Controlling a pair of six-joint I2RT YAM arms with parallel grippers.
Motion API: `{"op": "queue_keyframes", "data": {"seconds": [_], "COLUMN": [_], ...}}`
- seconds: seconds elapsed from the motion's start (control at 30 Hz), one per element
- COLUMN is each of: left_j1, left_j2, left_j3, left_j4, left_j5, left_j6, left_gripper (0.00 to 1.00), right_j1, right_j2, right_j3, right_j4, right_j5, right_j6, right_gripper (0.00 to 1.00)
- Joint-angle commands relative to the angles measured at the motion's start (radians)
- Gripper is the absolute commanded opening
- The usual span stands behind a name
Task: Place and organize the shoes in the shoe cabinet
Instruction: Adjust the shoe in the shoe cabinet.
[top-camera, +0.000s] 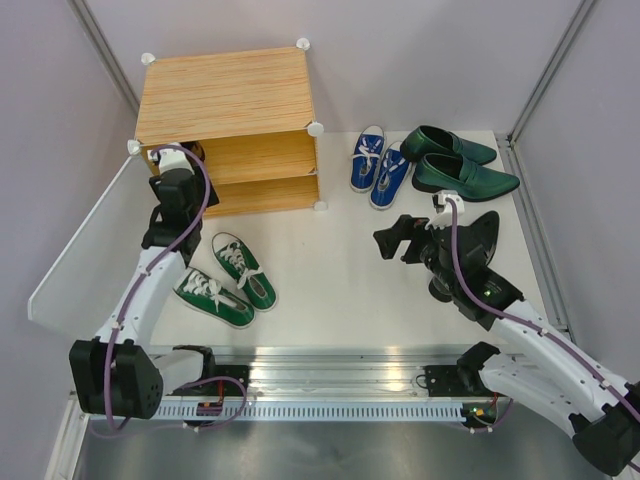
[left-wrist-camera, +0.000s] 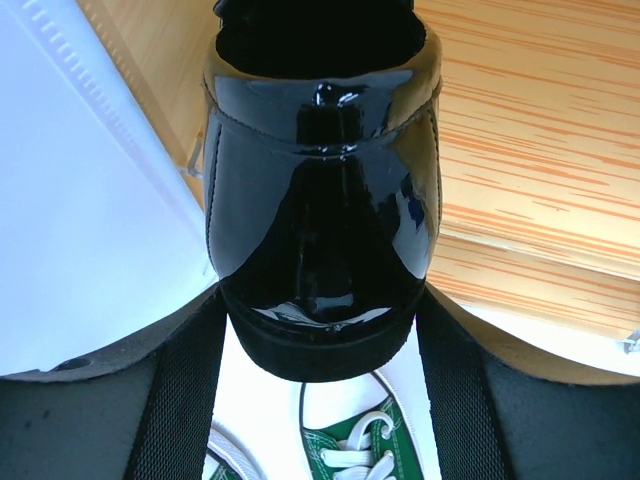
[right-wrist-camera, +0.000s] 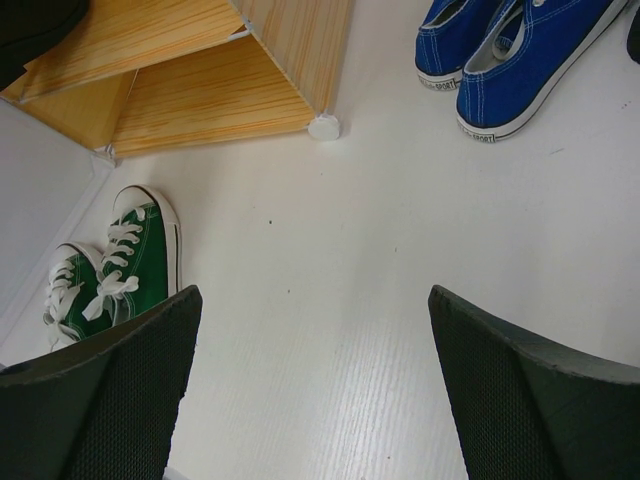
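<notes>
My left gripper (left-wrist-camera: 320, 325) is shut on a shiny black dress shoe (left-wrist-camera: 320, 200), its fingers pressed against both sides of the heel. In the top view the left gripper (top-camera: 180, 162) is at the left front of the light wood shoe cabinet (top-camera: 225, 95), where the shoe is hidden by the wrist. Green sneakers (top-camera: 228, 280) with white laces lie on the table below it. Blue sneakers (top-camera: 379, 164) and dark-green loafers (top-camera: 455, 160) sit to the right of the cabinet. My right gripper (top-camera: 392, 242) hangs open and empty over bare table (right-wrist-camera: 312, 300).
The cabinet's frosted white door panel (top-camera: 85, 250) is swung open to the left, beside my left arm. A dark shape (top-camera: 485, 232) lies partly hidden behind my right wrist. Grey walls close in the table at left, back and right.
</notes>
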Motion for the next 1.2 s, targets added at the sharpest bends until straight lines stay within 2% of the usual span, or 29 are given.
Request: {"op": "queue_keyframes", "data": {"seconds": [0.0,0.4,0.63,0.83,1.17], "left_j1": [0.041,0.087,0.086,0.086,0.089], "left_j2": [-0.009,0.048,0.101,0.135,0.207], "left_j3": [0.040,-0.006,-0.017,-0.040,-0.018], "left_j4": [0.085,0.232,0.318,0.401,0.429], "left_j5": [0.069,0.231,0.163,0.162,0.143], "left_j6": [0.049,0.108,0.104,0.098,0.105], "left_gripper": [0.02,0.02,0.02,0.02,0.02], "right_j1": [-0.006,-0.006,-0.004,-0.004,-0.004], "right_j2": [-0.025,-0.020,-0.014,-0.011,-0.008], "right_j3": [-0.008,-0.016,-0.016,-0.017,-0.017], "right_j4": [0.027,0.027,0.031,0.033,0.033], "right_j5": [0.029,0.065,0.072,0.081,0.085], "right_j6": [-0.018,-0.026,-0.033,-0.037,-0.040], "right_gripper": [0.97,0.97,0.97,0.97,0.96]}}
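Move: The left hand already holds the black shoe by its heel, toe inside the cabinet; the spot for the shoe at the left end of the middle shelf lies about 14 cm straight ahead and roughly 6 cm below. The nearer-cabinet green sneaker stands some 16 cm back and 13 cm right of this hand, its mate about 22 cm back and 7 cm right, both some 20 cm below. From the empty right hand that shelf spot is about 26 cm ahead, 41 cm left and 6 cm lower. Keeping its pinch on both sides of the black shoe's heel, the left hand first edges about 1 cm left, then pushes the shoe steadily forward, toe first, along the cabinet's left side panel, about 5 cm in all. As it goes in, the hand sinks some 3 cm towards the middle shelf and turns roughly 5 degrees clockwise, bringing the shoe more in line with the compartment, the fingers not opening. ##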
